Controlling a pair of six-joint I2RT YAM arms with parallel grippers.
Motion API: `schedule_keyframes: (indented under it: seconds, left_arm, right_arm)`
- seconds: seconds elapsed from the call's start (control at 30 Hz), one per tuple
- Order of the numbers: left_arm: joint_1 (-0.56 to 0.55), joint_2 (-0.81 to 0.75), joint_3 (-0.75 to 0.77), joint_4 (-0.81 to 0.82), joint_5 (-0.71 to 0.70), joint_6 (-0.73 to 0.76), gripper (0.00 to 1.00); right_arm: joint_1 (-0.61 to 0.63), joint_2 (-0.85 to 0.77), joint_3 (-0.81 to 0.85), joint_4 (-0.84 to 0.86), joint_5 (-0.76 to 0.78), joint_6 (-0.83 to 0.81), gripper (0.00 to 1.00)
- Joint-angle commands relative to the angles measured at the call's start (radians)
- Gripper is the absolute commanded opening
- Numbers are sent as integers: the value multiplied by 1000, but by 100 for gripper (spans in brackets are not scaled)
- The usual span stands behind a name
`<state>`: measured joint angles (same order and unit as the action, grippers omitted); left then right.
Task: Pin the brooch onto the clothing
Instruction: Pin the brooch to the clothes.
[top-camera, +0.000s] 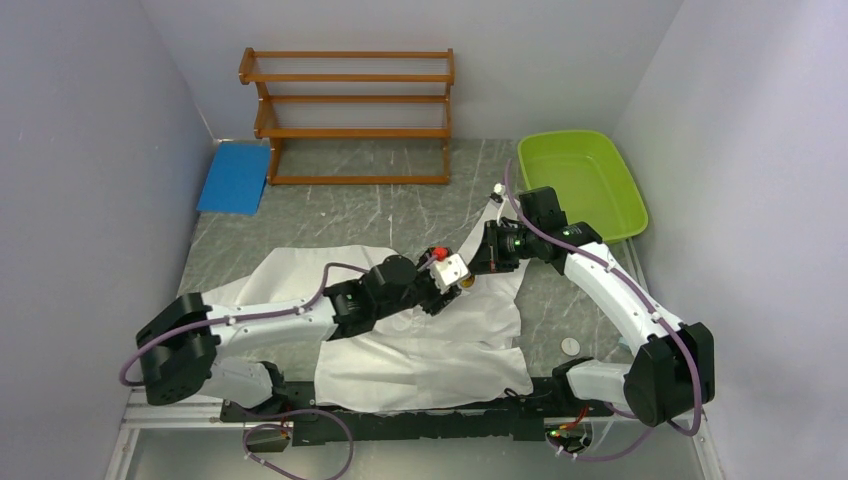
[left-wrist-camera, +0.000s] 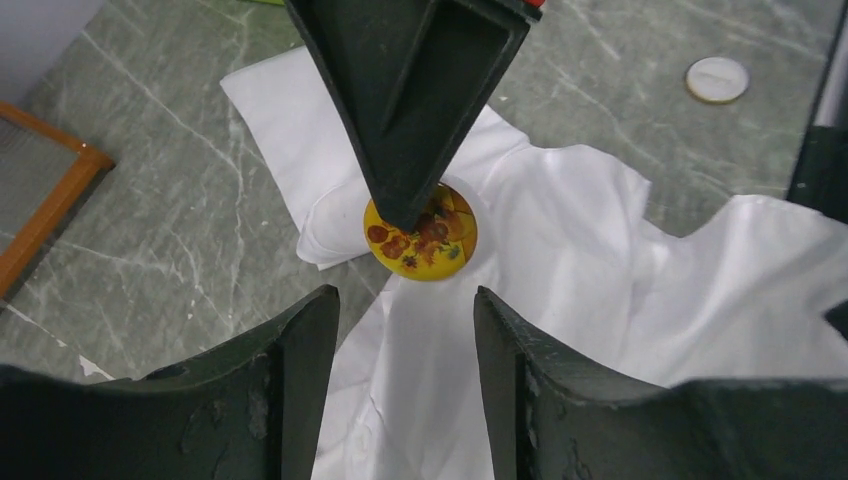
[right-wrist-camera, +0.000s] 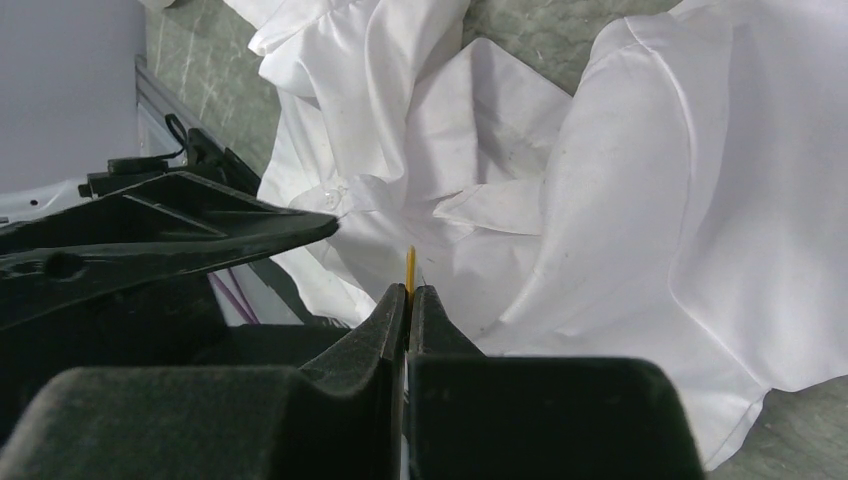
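The brooch (left-wrist-camera: 440, 240), a round yellow badge with a sunflower print, is held in the air above the clothing (left-wrist-camera: 600, 260), a crumpled white shirt spread over the table (top-camera: 440, 340). My right gripper (right-wrist-camera: 408, 290) is shut on the brooch, whose thin yellow edge (right-wrist-camera: 410, 268) shows between the fingertips. One of its dark fingers (left-wrist-camera: 410, 100) reaches down over the badge in the left wrist view. My left gripper (left-wrist-camera: 405, 295) stands open just short of the brooch, with white fabric under the gap. Both grippers meet near the shirt's collar (top-camera: 462, 280).
A wooden rack (top-camera: 350, 110) stands at the back, a blue pad (top-camera: 235, 175) to its left and a green tub (top-camera: 580, 180) at the back right. A small white disc (top-camera: 570, 346) lies on the marble table right of the shirt.
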<state>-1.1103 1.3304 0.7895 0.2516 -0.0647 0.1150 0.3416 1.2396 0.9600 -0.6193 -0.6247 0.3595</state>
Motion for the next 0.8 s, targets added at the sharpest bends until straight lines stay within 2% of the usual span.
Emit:
schedule_keyframes:
  seconds: [0.0, 0.33, 0.43, 0.63, 0.77]
  left_arm:
    - [-32, 65, 44, 137, -98, 81, 57]
    - [-118, 187, 96, 173, -284, 142, 57]
    - [-128, 224, 125, 160, -342, 154, 45]
    - [-149, 262, 165, 148, -403, 170, 34]
    - [-160, 249, 154, 161, -415, 172, 11]
  right_arm:
    - [-3, -31, 42, 3, 15, 7, 0]
    - [-4, -26, 35, 11, 5, 10, 0]
    - [-4, -29, 34, 9, 7, 9, 0]
    - [-4, -28, 30, 16, 5, 12, 0]
    - [-4, -28, 30, 26, 4, 16, 0]
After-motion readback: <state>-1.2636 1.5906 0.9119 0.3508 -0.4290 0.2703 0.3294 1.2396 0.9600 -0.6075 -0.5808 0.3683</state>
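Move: The brooch, edge-gripped in my right fingers, is about 4 cm to the right of my left hand, 1 cm ahead and 2 cm lower. From my left hand, the shirt front lies some 15 cm below, its middle about 12 cm back and 4 cm left; the green basin is roughly 28 cm right and 22 cm ahead. From my right hand, the brooch is about 1 cm back, 1 cm left and 1 cm below. I bring my half-open left hand about 4 cm to the right and nearly 3 cm down, easing a little forward, up to the brooch. My left wrist turns some 15 degrees as it goes; then I close those fingers most of the way on the brooch's free lower edge. My right hand keeps its pinch, holding still at first, then shifting about 1 cm forward and right. ##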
